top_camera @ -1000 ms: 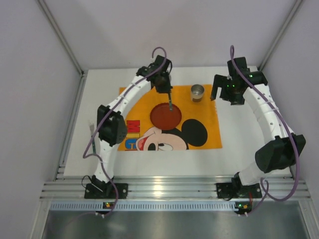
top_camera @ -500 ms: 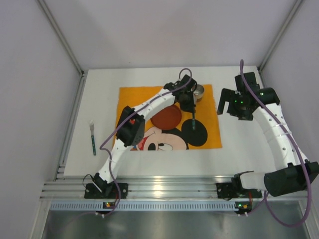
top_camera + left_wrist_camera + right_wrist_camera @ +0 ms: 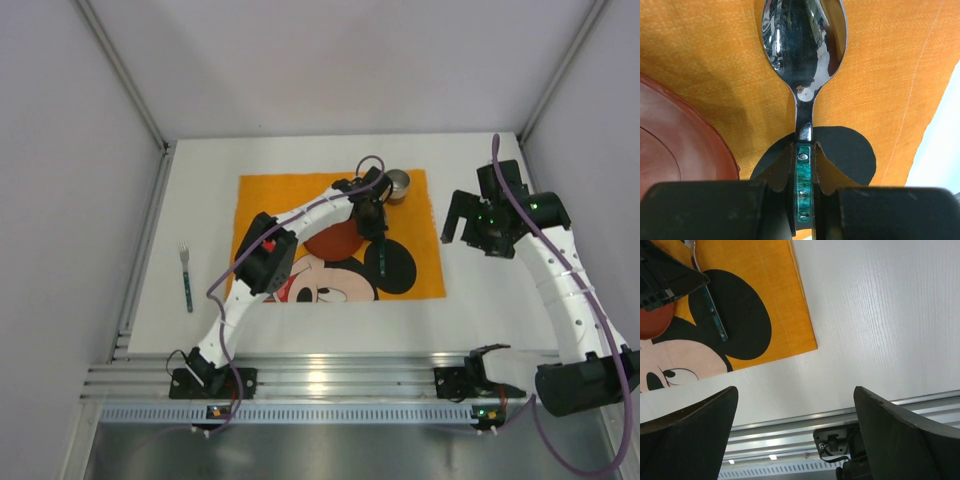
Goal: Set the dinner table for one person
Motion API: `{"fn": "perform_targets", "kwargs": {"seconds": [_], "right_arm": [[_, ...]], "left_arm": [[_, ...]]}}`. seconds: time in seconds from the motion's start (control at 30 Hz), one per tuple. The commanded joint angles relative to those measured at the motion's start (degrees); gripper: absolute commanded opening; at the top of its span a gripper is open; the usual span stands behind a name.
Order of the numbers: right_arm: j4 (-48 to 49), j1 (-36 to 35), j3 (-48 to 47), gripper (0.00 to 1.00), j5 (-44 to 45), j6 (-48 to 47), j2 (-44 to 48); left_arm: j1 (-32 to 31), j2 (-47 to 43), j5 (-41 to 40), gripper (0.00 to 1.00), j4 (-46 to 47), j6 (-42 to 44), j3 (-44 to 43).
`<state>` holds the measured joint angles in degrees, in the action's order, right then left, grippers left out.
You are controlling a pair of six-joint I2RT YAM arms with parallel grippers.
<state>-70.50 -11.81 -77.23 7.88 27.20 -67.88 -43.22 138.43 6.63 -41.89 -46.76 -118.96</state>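
Note:
My left gripper (image 3: 376,222) (image 3: 803,197) is shut on the green handle of a metal spoon (image 3: 802,45) (image 3: 384,262). It holds the spoon just right of the red plate (image 3: 332,240) (image 3: 675,150), over the black ear on the orange cloth (image 3: 270,200). The spoon's bowl points toward the metal cup (image 3: 398,184). A green-handled fork (image 3: 186,272) lies on the white dinner table (image 3: 490,290), left of the cloth. To the right of the cloth, above bare table, my right gripper (image 3: 462,218) (image 3: 795,390) stands open with nothing in it. Its view also shows the spoon (image 3: 716,315).
The grey rail (image 3: 330,380) with both arm bases runs along the near edge. White walls close in the table on the left, right and back. The left arm's elbow (image 3: 262,262) hangs over the cloth's near left part.
The left arm has swung right with the spoon, from above the plate to its right side. The right arm has drawn back to the right, away from the cup.

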Motion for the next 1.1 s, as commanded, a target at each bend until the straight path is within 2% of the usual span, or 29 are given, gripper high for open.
{"fn": "perform_targets", "kwargs": {"seconds": [0.0,0.07,0.1,0.2,0.33,0.4,0.5,0.6,0.63,0.7,0.73,0.8,0.83,0.9,0.93,0.97,1.07], "right_arm": [[-0.60,0.48,-0.38,1.00,1.09,1.10,0.82],[-0.52,0.48,-0.64,1.00,1.08,1.19,0.64],[-0.43,0.56,-0.64,1.00,1.00,1.19,0.55],[-0.17,0.56,-0.64,1.00,0.91,1.19,0.20],[0.27,0.56,-0.55,1.00,1.00,1.01,0.11],[0.45,0.48,-0.73,1.00,1.00,0.66,-0.24],[0.98,0.56,-1.25,1.00,1.09,0.48,-0.41],[2.29,0.56,-0.82,1.00,0.12,0.40,-0.94],[2.82,0.56,-0.64,1.00,-0.14,0.48,-1.20],[4.23,0.48,-0.11,1.00,-1.54,0.75,-1.99],[4.58,0.30,-0.29,1.00,-1.90,0.75,-2.43],[5.63,0.13,-1.07,1.00,-2.87,0.75,-3.84],[5.90,-0.05,-1.51,1.00,-3.13,0.84,-4.45],[6.51,-0.31,-3.09,1.00,-3.48,0.66,-6.30],[6.78,-0.32,-3.54,1.00,-3.66,0.57,-6.91],[6.95,-0.58,-4.06,1.00,-3.83,0.57,-8.05],[7.31,-1.28,-5.91,1.00,-4.63,0.49,-9.99]], "left_arm": [[-0.20,-0.71,1.19,0.07,2.51,0.18,-0.49],[-0.20,-1.14,1.28,0.18,2.78,0.09,-0.40],[-0.28,-1.32,1.45,0.29,2.95,-0.08,-0.57],[-0.20,-2.55,3.82,0.37,2.26,-1.65,-1.19],[-0.20,-7.54,4.62,0.59,-2.48,-1.76,-9.42],[0.59,-10.45,4.44,0.63,-4.16,-1.40,-10.85],[4.27,-19.40,2.61,0.63,-5.04,-0.09,-4.99],[11.39,-30.03,-0.47,0.63,-5.13,2.19,9.58],[16.19,-35.37,-3.35,0.62,-5.05,2.81,18.67],[22.53,-40.23,-2.77,0.58,-4.61,4.48,27.68],[29.27,-44.43,-1.81,0.57,-4.43,5.36,35.21],[35.72,-47.80,-1.71,0.58,-5.48,9.31,40.88],[41.84,-50.08,-2.32,0.59,-6.18,10.71,44.56],[48.03,-52.11,-3.99,0.60,-7.33,14.76,48.53],[53.10,-52.30,-4.78,0.60,-7.59,15.90,49.60],[55.24,-52.21,-8.09,0.61,-7.85,17.13,50.57],[61.05,-51.25,-9.71,0.63,-7.16,16.01,54.87]]}}
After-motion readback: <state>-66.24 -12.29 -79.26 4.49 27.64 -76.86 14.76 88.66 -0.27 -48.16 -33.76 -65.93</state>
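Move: The left hand still grips the spoon by its handle, with the spoon on the cloth right at the fingers. The fork it goes for next lies about 49 cm to its left and 9 cm back, practically at the same height. Near the spoon, the plate is some 13 cm left and 2 cm ahead of the left hand, and the cup 12 cm ahead and 3 cm right. From the right hand, the fork is about 68 cm left, 4 cm ahead and 19 cm down. Opening in place first, the left fingers let go of the spoon handle; the hand then rises nearly 20 cm and sweeps about 48 cm left across the cloth, sinking and drawing back a little at the end to come close above the fork, turned some 50 degrees counter-clockwise, fingers open. Late on, the wide-open right hand eases a few centimetres forward, left and down. ##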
